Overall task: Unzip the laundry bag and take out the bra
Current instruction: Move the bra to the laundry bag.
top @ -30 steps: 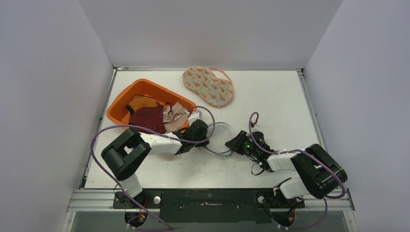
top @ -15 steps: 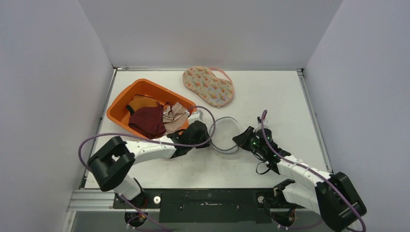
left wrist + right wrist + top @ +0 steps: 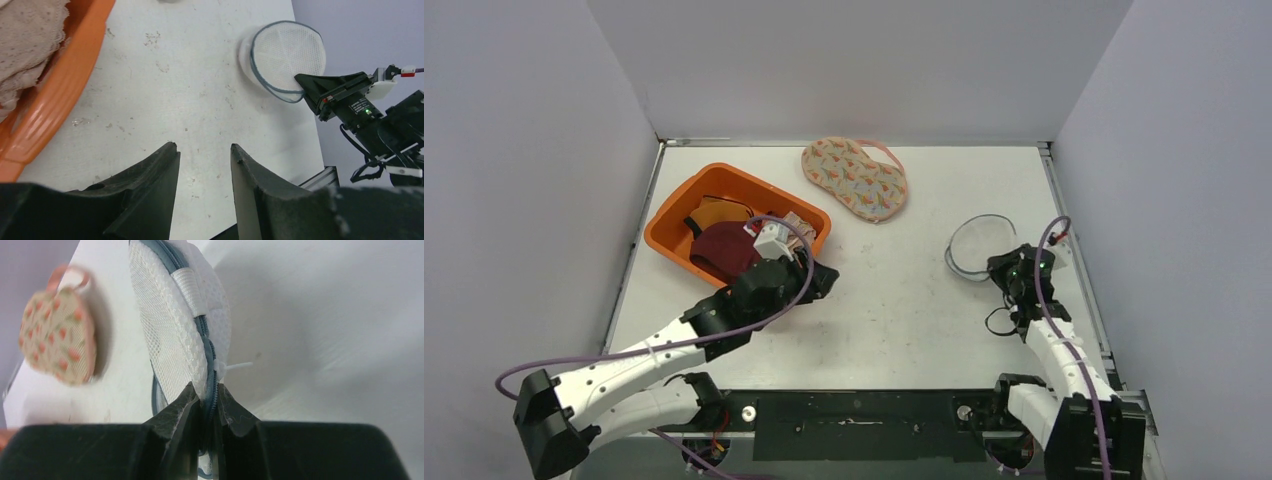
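The round white mesh laundry bag (image 3: 977, 243) (image 3: 287, 55) is held up over the right of the table, its blue zip (image 3: 207, 350) along the rim. My right gripper (image 3: 1002, 267) (image 3: 210, 395) is shut on the bag's zipped edge. What the bag holds does not show. A beige lace bra (image 3: 30, 35) lies in the orange bin (image 3: 679, 200) with a maroon one (image 3: 724, 245) and an orange one. My left gripper (image 3: 824, 272) (image 3: 204, 148) hangs beside the bin's near right corner, open, with only bare table between its fingers.
A floral padded piece with a pink strap (image 3: 856, 178) (image 3: 55, 335) lies at the back centre. The right wall stands close to the bag and the right arm. The orange bin's rim (image 3: 60, 85) is just left of my left gripper.
The right gripper shut on the bag and carried it from the middle of the table to the right side. The left gripper opened and rose beside the bin.
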{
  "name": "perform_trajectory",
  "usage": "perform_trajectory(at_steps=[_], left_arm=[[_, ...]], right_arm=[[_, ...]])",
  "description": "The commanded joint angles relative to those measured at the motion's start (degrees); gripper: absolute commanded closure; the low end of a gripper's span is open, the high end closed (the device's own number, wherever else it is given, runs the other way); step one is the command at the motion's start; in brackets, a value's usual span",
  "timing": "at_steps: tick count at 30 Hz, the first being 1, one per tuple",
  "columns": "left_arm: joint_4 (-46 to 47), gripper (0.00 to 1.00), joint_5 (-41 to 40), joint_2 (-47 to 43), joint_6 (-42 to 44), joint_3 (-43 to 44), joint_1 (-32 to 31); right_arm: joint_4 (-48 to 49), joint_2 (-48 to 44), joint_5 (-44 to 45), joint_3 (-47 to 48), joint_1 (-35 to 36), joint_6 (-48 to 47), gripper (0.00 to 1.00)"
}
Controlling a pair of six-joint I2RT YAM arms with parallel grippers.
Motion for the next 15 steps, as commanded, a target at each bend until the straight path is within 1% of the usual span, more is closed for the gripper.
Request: perform_trajectory(at_steps=[1,3,6,8,11,15], left_arm=[[-2.5,0.6,-3.3,-6.8,-1.2,-4.5,-0.4],[-2.5,0.6,-3.9,-9.6,-1.8,-6.5,-0.4],[-2.8,0.6,-4.3,-12.6,-2.6,-8.9,-0.3],[-2.9,0.6,-4.4,-13.6,-2.8,-10.3,-0.3],[-3.5,0.6,-4.6,-14.2,-2.8,-11.1,-0.1],[-2.6,0.59,-4.6,-14.0,-3.0,-12.4,-0.1]], right_arm=[[6.1,5.4,2.0,2.6,-10.6,4.9,0.95],[8.1,9.2,2.5,3.3,-14.6,6.5,0.95],[12.2,15.2,2.4,3.0,-18.3,9.3,0.95],[14.4,18.5,2.8,3.4,-18.8,9.5,0.95],[14.3,22.8,6.6,5.6,-19.1,7.5,0.95],[13.8,28.1,8.2,6.6,-19.9,5.5,0.94]])
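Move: Ahead of the right hand hangs the laundry bag it already grips, its middle about 5 cm forward and 3 cm left. The clear table spot it is being taken to lies some 7 cm ahead, 8 cm right and 9 cm below; the oven mitt is about 25 cm ahead and 33 cm left of that hand. From the left hand the bag is roughly 37 cm right and 13 cm ahead, and the orange basket's middle 26 cm left and 18 cm ahead. Swinging to the right by about 12 cm, the right hand carries the laundry bag towards the table's right edge, sinking some 6 cm and easing forward a little as the wrist turns roughly 25 degrees clockwise; its fingers keep their pinch on the zipper edge. The left hand, empty and part-open, drifts left and down by 4 to 5 cm and slightly back, beside the basket's near right corner. ##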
